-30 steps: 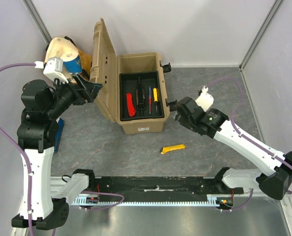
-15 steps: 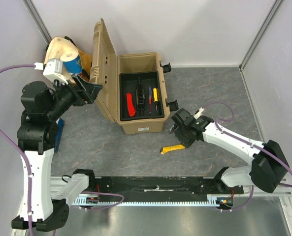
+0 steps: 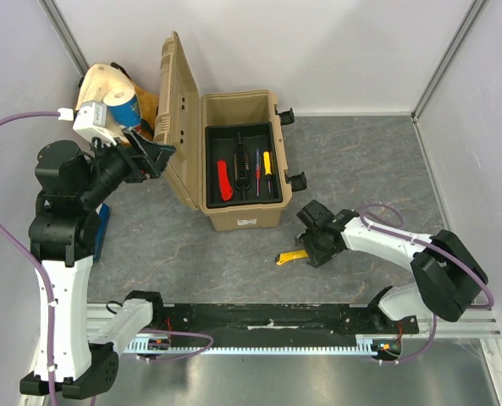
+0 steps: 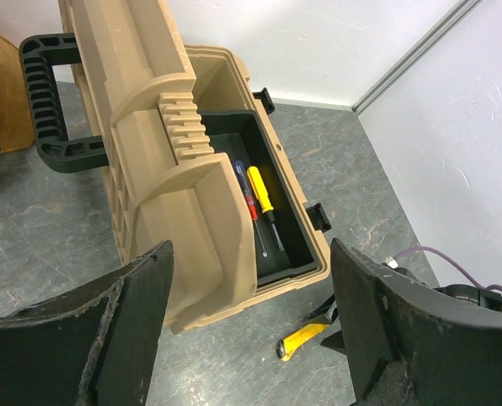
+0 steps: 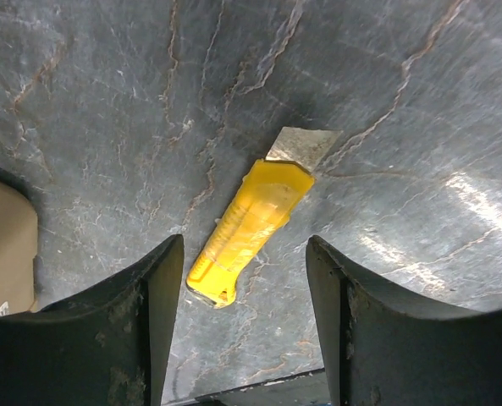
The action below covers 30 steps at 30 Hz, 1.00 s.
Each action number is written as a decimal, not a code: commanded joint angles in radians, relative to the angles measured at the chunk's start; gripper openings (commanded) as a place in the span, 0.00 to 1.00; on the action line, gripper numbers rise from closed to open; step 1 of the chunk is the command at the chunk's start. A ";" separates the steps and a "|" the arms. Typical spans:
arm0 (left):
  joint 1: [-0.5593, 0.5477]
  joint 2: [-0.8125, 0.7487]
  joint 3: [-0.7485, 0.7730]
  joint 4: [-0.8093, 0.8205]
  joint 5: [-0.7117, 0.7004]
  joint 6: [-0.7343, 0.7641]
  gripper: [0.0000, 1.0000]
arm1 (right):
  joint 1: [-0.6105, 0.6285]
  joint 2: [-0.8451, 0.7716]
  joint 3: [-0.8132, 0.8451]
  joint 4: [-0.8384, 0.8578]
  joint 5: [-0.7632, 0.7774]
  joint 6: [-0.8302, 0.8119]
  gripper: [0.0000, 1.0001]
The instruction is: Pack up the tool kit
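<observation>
The tan toolbox [image 3: 242,216] stands open with its lid [image 3: 176,118] swung up to the left. Its black tray holds a red knife [image 3: 224,180], a black wire brush, a red-blue screwdriver [image 3: 256,169] and a yellow-handled screwdriver [image 3: 267,162]. A yellow utility knife [image 3: 291,257] with its blade out lies on the table in front of the box. My right gripper [image 3: 312,249] is low over it and open. In the right wrist view its fingers straddle the knife's handle [image 5: 249,224] without touching it. My left gripper [image 3: 153,156] hangs open beside the lid, holding nothing.
A yellow-cream cloth bag [image 3: 107,89] with a blue object [image 3: 125,110] sits at the back left behind the lid. A flat blue thing [image 3: 103,233] lies by the left arm. The box's black handle [image 4: 52,101] sticks out from the lid. A black rail [image 3: 267,317] runs along the near edge.
My right arm has swung from beside the toolbox's right side down and toward the near edge, onto the yellow knife, and its jaws have narrowed a little. The left arm has not moved.
</observation>
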 commanded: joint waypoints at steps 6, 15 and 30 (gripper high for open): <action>-0.004 -0.001 0.015 0.032 -0.014 -0.003 0.80 | -0.037 0.052 -0.022 0.057 -0.006 0.084 0.65; -0.002 0.005 0.029 0.025 -0.042 0.008 0.80 | -0.073 0.092 0.004 0.006 0.014 0.041 0.46; -0.002 0.012 0.040 0.017 -0.059 0.021 0.80 | -0.083 -0.028 0.096 -0.057 0.341 -0.227 0.00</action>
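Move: The yellow utility knife lies flat on the table, almost under the open right fingers: its middle is about 1 cm ahead, 2 cm to the left and 2 cm below. The open tool case's body is centred some 20 cm ahead and 15 cm left of that hand, roughly 5 cm higher; the yellow screwdriver in its tray is about 16 cm ahead and 9 cm left. From the idle left hand the knife is roughly 24 cm right, 5 cm back and 43 cm below. The yellow knife gets pinched by the right hand: with fingers open it eases forward and slightly down over the handle, then closes almost fully on it. While shutting, the hand draws on forward and to the right, about 4 cm forward in all, and finally rises some 2 cm from its lowest point, tilting back a little as it holds the knife between the fingertips. ##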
